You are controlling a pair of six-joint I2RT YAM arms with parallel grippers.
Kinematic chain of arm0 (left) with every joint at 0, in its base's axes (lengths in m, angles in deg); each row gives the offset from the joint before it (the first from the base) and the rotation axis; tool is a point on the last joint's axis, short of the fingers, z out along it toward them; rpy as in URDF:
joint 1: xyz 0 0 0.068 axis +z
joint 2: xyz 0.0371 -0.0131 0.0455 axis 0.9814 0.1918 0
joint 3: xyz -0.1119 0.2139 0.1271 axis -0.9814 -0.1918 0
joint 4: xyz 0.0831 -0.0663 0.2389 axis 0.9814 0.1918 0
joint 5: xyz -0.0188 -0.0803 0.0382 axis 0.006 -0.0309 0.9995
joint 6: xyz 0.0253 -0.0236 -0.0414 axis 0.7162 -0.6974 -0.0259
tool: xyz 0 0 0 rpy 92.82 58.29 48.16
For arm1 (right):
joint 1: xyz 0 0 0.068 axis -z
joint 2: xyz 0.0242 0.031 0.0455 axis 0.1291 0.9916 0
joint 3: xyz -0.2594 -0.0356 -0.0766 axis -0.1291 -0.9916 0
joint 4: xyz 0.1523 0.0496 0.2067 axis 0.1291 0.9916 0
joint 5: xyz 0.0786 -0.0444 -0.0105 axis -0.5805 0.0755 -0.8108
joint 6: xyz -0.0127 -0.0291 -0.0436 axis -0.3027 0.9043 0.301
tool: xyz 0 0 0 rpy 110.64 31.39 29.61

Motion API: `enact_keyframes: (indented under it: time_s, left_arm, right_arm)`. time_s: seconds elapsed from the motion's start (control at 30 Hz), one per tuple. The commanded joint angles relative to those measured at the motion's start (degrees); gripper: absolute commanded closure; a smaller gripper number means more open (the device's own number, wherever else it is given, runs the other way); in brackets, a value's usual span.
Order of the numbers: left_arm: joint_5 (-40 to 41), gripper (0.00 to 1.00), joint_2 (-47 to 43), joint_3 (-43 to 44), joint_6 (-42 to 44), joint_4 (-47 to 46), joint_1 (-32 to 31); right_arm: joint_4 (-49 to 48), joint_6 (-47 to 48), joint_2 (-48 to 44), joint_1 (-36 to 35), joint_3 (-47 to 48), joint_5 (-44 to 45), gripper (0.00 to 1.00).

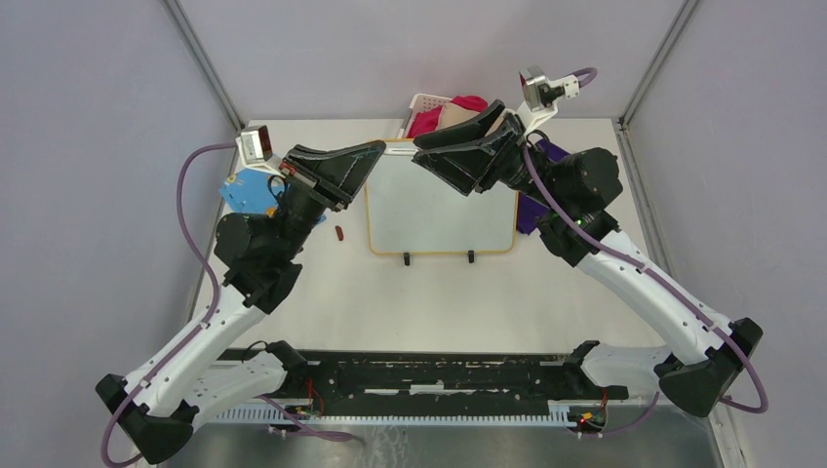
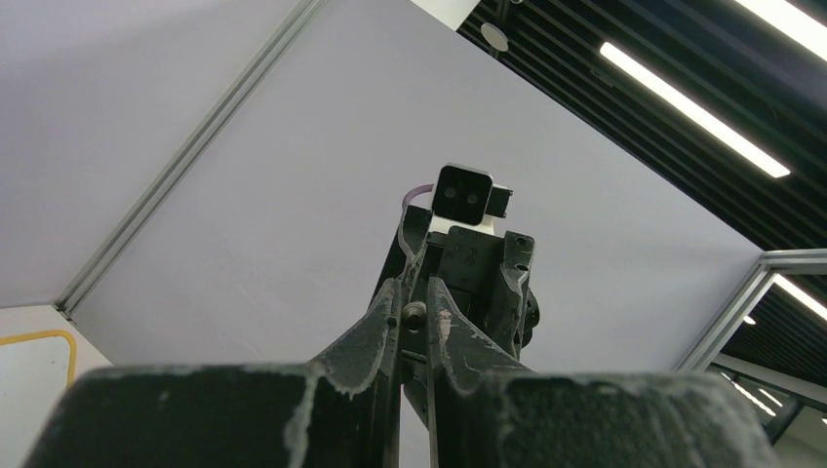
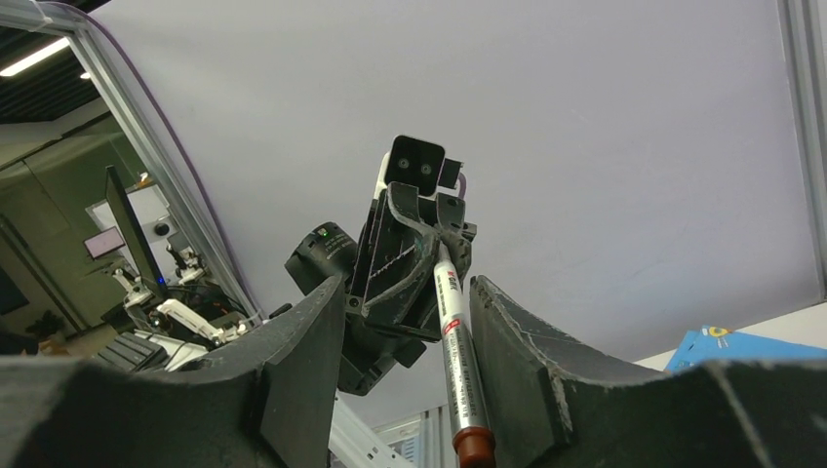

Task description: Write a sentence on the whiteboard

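Observation:
The whiteboard (image 1: 439,210), white with a yellow rim, stands at the table's middle, and no sentence shows on its visible face. Above its far edge the two grippers meet tip to tip. My left gripper (image 1: 378,153) (image 2: 414,292) is shut on a silver marker (image 3: 453,331), whose round end (image 2: 414,314) shows between its jaws. The marker's red end (image 3: 474,445) reaches in between the fingers of my right gripper (image 1: 421,148) (image 3: 405,288). That gripper is open, and the marker lies close along its right finger (image 3: 517,341), with a wide gap on the other side.
A small red cap (image 1: 339,233) lies on the table left of the whiteboard. A blue board (image 1: 249,190) sits under the left arm, a purple cloth (image 1: 531,210) under the right arm. A white basket (image 1: 429,105) with pink cloth stands at the back.

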Motion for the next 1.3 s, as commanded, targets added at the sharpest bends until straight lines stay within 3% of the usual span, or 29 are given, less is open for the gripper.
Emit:
enact_keyframes:
  time_s: [0.0, 0.3, 0.43, 0.73, 1.27]
  left_arm:
    - [-0.90, 0.98, 0.76, 2.46, -1.89, -3.20, -0.14]
    - [0.06, 0.98, 0.96, 2.09, -2.06, -4.48, -0.15]
    - [0.50, 0.98, 0.81, 1.84, -1.94, -5.12, -0.15]
    - [0.82, 0.98, 0.50, 1.54, -1.87, -5.30, -0.17]
    - [-0.06, 0.98, 0.99, 2.50, -1.36, -1.72, -0.15]
  right_arm:
    - [-1.70, -0.87, -0.23, -0.09, 0.70, 0.69, 0.46]
    - [-0.97, -1.09, 0.18, -0.07, 0.56, 1.66, 0.50]
    - [-0.56, -1.07, 0.38, -0.09, 0.47, 1.74, 0.58]
    - [-0.46, -1.60, 0.88, -0.05, 0.72, 2.45, 0.56]
    - [1.45, 0.07, 0.49, -0.07, 1.11, 2.95, 0.68]
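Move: Between the two hands, high above the table, the marker's middle lies about 2 cm to the right hand's left, 1 cm ahead and 1 cm below it; the left hand already grips the far end, with that middle some 4 cm to its right, 1 cm ahead and 1 cm up. From the right hand, the whiteboard is roughly 30 cm ahead, 3 cm right and 53 cm down, the red cap about 22 cm ahead, 22 cm left and equally low. Easing forward by about 1.5 cm and sinking about 1 cm, the right hand brings its half-open fingers into line around the marker's red-brown end, tipping roughly 5 degrees. The fingers close from just over half to about a third open without yet clearly pinching it, while the left hand stays put and keeps its grip on the other end. ##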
